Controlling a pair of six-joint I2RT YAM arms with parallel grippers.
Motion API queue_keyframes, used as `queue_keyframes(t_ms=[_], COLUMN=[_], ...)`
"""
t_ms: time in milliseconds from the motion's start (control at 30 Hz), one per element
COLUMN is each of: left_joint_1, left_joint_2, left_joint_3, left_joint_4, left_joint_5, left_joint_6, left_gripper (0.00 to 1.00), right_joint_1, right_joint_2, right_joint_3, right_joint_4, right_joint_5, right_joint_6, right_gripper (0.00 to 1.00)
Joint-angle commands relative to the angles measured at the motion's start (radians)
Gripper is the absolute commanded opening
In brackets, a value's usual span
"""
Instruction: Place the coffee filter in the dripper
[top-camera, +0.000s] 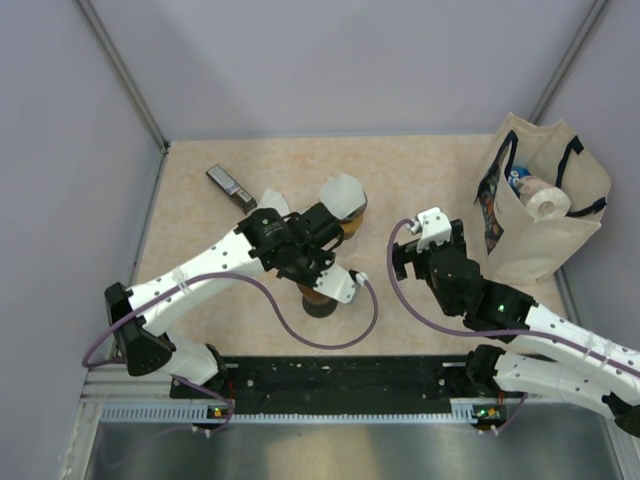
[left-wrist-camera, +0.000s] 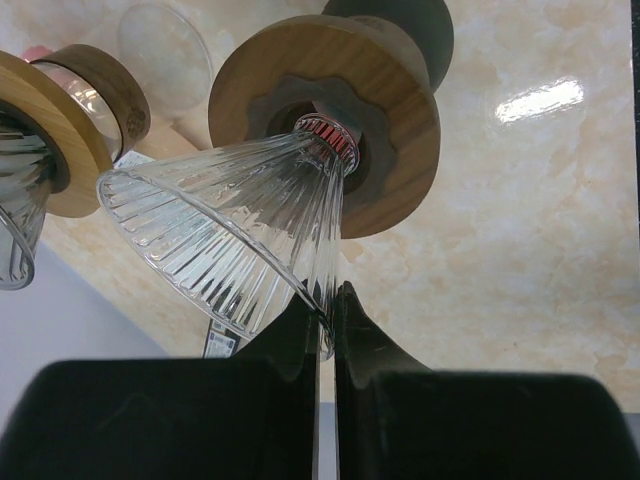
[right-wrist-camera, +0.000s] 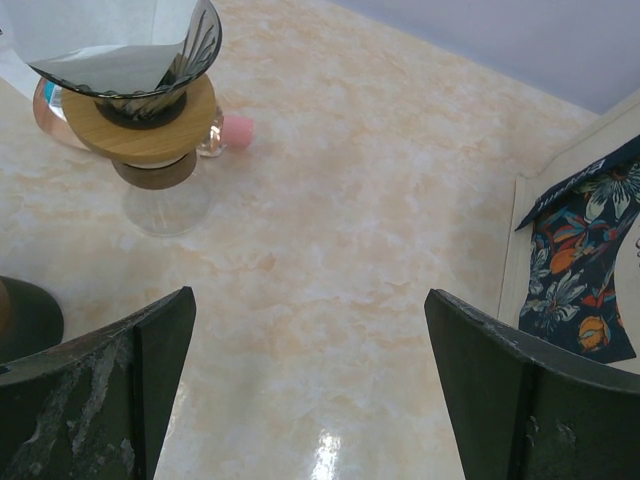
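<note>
A white paper coffee filter (right-wrist-camera: 100, 30) sits inside a glass dripper (right-wrist-camera: 185, 55) with a wooden collar, standing on a glass server at the back of the table; from above the filter (top-camera: 343, 193) shows as a white cone. A second ribbed glass dripper (left-wrist-camera: 230, 225) with a wooden collar (left-wrist-camera: 400, 130) is held above the table. My left gripper (left-wrist-camera: 325, 300) is shut on its glass rim, and in the top view this gripper (top-camera: 322, 275) is over a dark round base (top-camera: 320, 305). My right gripper (right-wrist-camera: 310, 330) stands open over bare table with nothing between its fingers.
A cream tote bag (top-camera: 540, 220) with a floral lining (right-wrist-camera: 580, 270) stands at the right, holding a paper roll. A dark flat packet (top-camera: 230, 187) lies at the back left. A small pink object (right-wrist-camera: 237, 130) rests beside the glass server. Grey walls enclose the table.
</note>
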Motion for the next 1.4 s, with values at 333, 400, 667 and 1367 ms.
queue_keyframes(t_ms=[333, 400, 667, 1367], left_joint_1=[-0.04, -0.043, -0.049, -0.152], left_joint_2=[0.007, 0.001, -0.03, -0.29], left_joint_3=[-0.011, -0.013, -0.02, -0.008], left_joint_4=[0.044, 0.04, 0.06, 0.57], left_joint_5=[-0.036, -0.034, -0.042, -0.115], left_joint_6=[-0.027, -0.027, -0.037, -0.343], left_gripper=[0.07, 0.2, 0.48, 0.99], right_joint_1=[-0.01, -0.008, -0.01, -0.008], right_joint_2=[-0.001, -0.001, -0.004, 0.108], right_joint_3=[0.012, 0.012, 0.014, 0.207], right_joint_4=[-0.002, 0.0, -0.002, -0.132], right_joint_5=[0.001, 0.003, -0.003, -0.262], right_joint_6=[-0.003, -0.003, 0.0, 0.423], right_gripper=[0.97, 0.97, 0.97, 0.98])
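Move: The left gripper, shut on the clear dripper's rim, has the wooden ring on the cup about 4 cm to its right, 1 cm ahead and 9 cm below; the dripper's foot is already in that ring. The filter-lined dripper stands some 16 cm ahead and 10 cm to the right, its middle about 6 cm lower. The bottle lies about 19 cm ahead, 4 cm right and 16 cm below. From the right hand, the wooden ring is about 24 cm left, 6 cm back and 12 cm down. Ease the clear dripper down barely half a centimetre over the wooden ring and shift about 1 cm right, then spread the left fingers wide to let go of its rim. Lift about 8 cm, drifting right and back, and tilt some 20 degrees so the fingertips swing right. As it clears, bring the open right hand about 4 cm left towards the dripper, rolling its left side up and tipping its fingers down. ##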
